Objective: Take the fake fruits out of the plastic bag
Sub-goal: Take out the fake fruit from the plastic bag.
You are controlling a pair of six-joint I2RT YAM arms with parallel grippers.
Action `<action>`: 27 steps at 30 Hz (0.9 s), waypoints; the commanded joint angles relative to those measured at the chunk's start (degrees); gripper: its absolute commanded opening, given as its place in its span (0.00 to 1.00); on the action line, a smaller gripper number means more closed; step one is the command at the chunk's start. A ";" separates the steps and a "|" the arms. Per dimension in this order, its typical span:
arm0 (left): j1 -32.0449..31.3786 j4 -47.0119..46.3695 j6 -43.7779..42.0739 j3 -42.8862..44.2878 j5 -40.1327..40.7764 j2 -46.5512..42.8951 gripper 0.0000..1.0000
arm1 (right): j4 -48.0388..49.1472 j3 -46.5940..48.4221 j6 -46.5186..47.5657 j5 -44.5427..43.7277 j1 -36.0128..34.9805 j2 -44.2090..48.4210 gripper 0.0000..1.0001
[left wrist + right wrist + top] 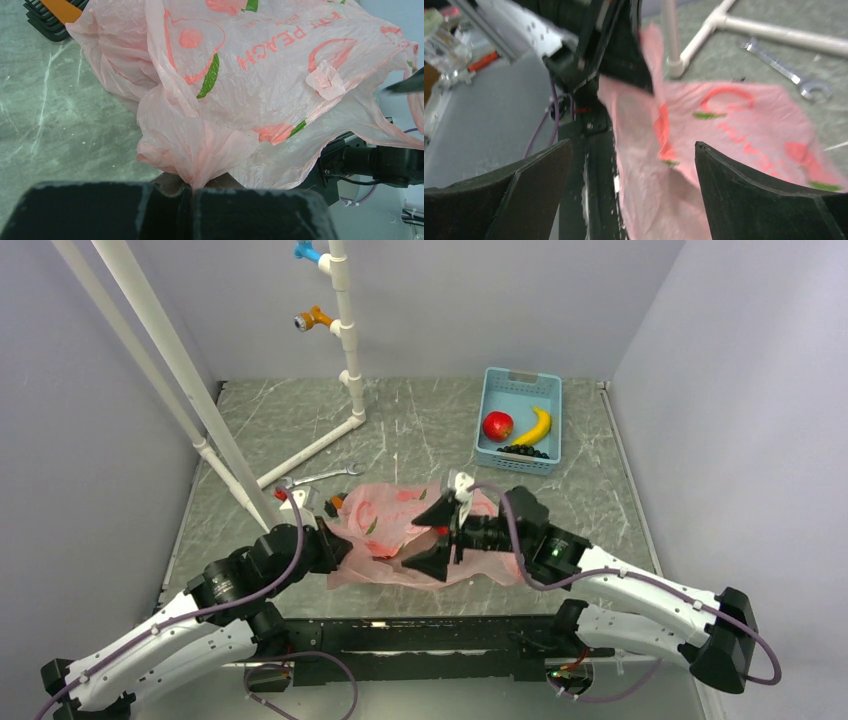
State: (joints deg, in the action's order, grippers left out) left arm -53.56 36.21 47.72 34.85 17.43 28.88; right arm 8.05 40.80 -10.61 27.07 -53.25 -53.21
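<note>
The pink plastic bag (385,525) lies crumpled mid-table, printed with red fruit shapes and green leaves (240,75). My left gripper (335,545) is shut on a bunched fold of the bag's left edge (192,186). At the bag's right side my right gripper (433,536) stands open, one finger above the bag and one at its near edge, with the bag's film (664,190) between the spread fingers (754,190) and nothing gripped. No fake fruits show through the bag. One red round fruit (498,426) lies in the blue basket.
The blue basket (545,390) at the back right also holds a yellow banana (538,426) and black grapes (523,451). A wrench (322,477) and a white pipe frame (312,448) lie behind the bag. A black-and-orange object (52,15) sits at its far left.
</note>
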 commanded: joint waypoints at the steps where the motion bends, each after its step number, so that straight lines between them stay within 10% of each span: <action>1: 0.05 -0.86 -0.22 -0.22 0.45 -1.03 0.00 | 1.81 -6.48 2.52 -8.59 -5.23 3.51 0.93; 5: 0.11 -1.73 -0.18 -0.73 0.11 -1.72 0.00 | 0.10 -10.64 -1.11 -28.34 -7.58 3.76 0.74; 13: 0.12 -1.71 -1.03 0.26 -0.17 0.41 0.00 | 3.26 -12.41 -4.67 -40.37 -8.39 -2.42 0.39; 27: 0.05 -2.72 -0.89 -0.27 -0.81 -0.08 0.00 | -0.27 -7.68 -8.74 -52.15 -8.97 -16.14 0.36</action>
State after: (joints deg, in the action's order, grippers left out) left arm -53.56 36.03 47.48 34.39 17.21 29.32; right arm 7.84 29.43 -17.45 -21.87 -61.82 -67.42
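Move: Ahead of and below the right hand, in the bag's open mouth, shows a red fake fruit, about 11 cm forward, 7 cm to the right and 22 cm down. The bag's corner pinched by the left fingers is some 14 cm to the right hand's left, 2 cm ahead and 10 cm lower; the brush lies roughly 19 cm forward, 20 cm left and 25 cm down. From the left hand that fruit is about 9 cm forward, 20 cm right and 13 cm down. Dropping about 17 cm after a small dip back, the right hand swings forward some 8 cm and a little right, fingers slipping in under the bag's upper flap towards the red fruit. It yaws clockwise roughly 40 degrees, tips its left side down about 25, and narrows from wide open to about a third. The left hand keeps its pinch on the bag's corner. ##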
